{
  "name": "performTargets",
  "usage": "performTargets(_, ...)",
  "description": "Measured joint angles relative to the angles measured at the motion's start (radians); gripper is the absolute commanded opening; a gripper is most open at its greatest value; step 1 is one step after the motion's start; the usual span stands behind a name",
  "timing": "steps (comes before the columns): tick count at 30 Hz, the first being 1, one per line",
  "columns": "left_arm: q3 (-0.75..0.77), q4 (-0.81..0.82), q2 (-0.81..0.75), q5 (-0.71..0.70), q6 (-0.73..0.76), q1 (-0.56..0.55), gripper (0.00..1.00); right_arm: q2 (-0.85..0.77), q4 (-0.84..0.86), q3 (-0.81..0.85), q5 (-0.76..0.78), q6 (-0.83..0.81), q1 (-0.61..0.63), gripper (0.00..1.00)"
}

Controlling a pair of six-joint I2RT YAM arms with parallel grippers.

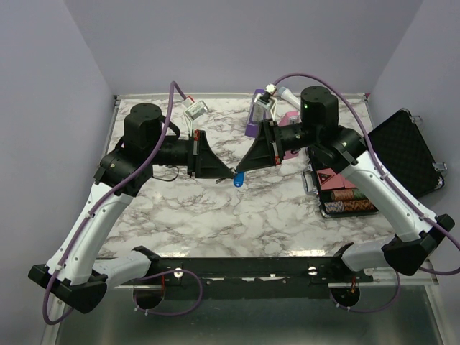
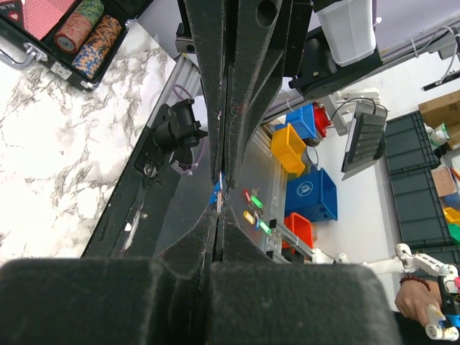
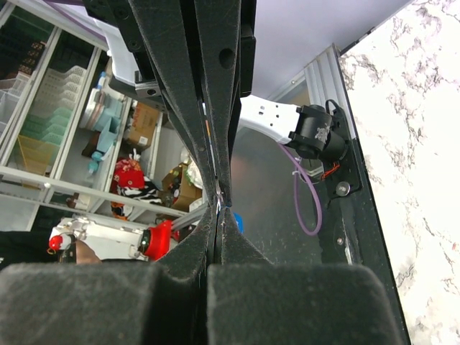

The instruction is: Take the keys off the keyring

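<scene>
Both grippers meet tip to tip above the middle of the marble table (image 1: 215, 223). The keys (image 1: 238, 180) show as a tiny bright-blue piece hanging just under that meeting point. In the left wrist view the blue head (image 2: 214, 192) sits above my left gripper (image 2: 218, 213), which is shut on a thin pale metal bit of it. My right gripper (image 3: 219, 208) is shut too, pinching a thin glinting metal piece, with blue (image 3: 238, 223) peeking out behind one finger. The keyring is too small and too covered by the fingertips to make out clearly.
An open black case (image 1: 406, 151) with poker chips (image 1: 348, 201) lies at the right. A purple metronome (image 1: 256, 115), a pink one (image 1: 290, 118) and a small white device (image 1: 195, 110) stand at the back. Both arms span the table's near half.
</scene>
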Motion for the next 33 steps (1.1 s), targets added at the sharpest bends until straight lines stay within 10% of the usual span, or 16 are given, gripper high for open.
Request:
performTargets(9,0.000,-0.010,0.004,0.009,-0.003,0.000,0.00,0.004,0.000,0.000,-0.002,0.000,0.005,0.01)
performTargets(21,0.000,-0.018,0.007,0.002,-0.002,0.000,0.00,0.008,-0.016,0.028,0.005,-0.013,0.018,0.64)
performTargets(33,-0.003,0.029,0.010,-0.031,-0.024,0.000,0.00,-0.034,0.016,0.014,0.172,0.018,0.032,0.75)
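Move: Both hands' shut fingers meet tip to tip high over the table, the right hand pinching the keyring, which sits about 1 cm to its left and level with it. The blue tag hangs roughly 3 cm below the right hand and about 1 cm back, and a dark key pokes out some 5 cm to its left, 2 cm back and about 2 cm below. From the left hand, the keyring lies about 1 cm to the right, at the same height. The right hand all but stays in place while its fingers open to about three quarters, letting go of the keyring and ending spread on either side of it and the left fingertips; it then starts up and forward, a bit over 1 cm each way, and turns some 10 degrees clockwise. The left hand stays shut on the keyring's metal and holds it out between the parted right fingers, easing about 1 cm forward at the end. ##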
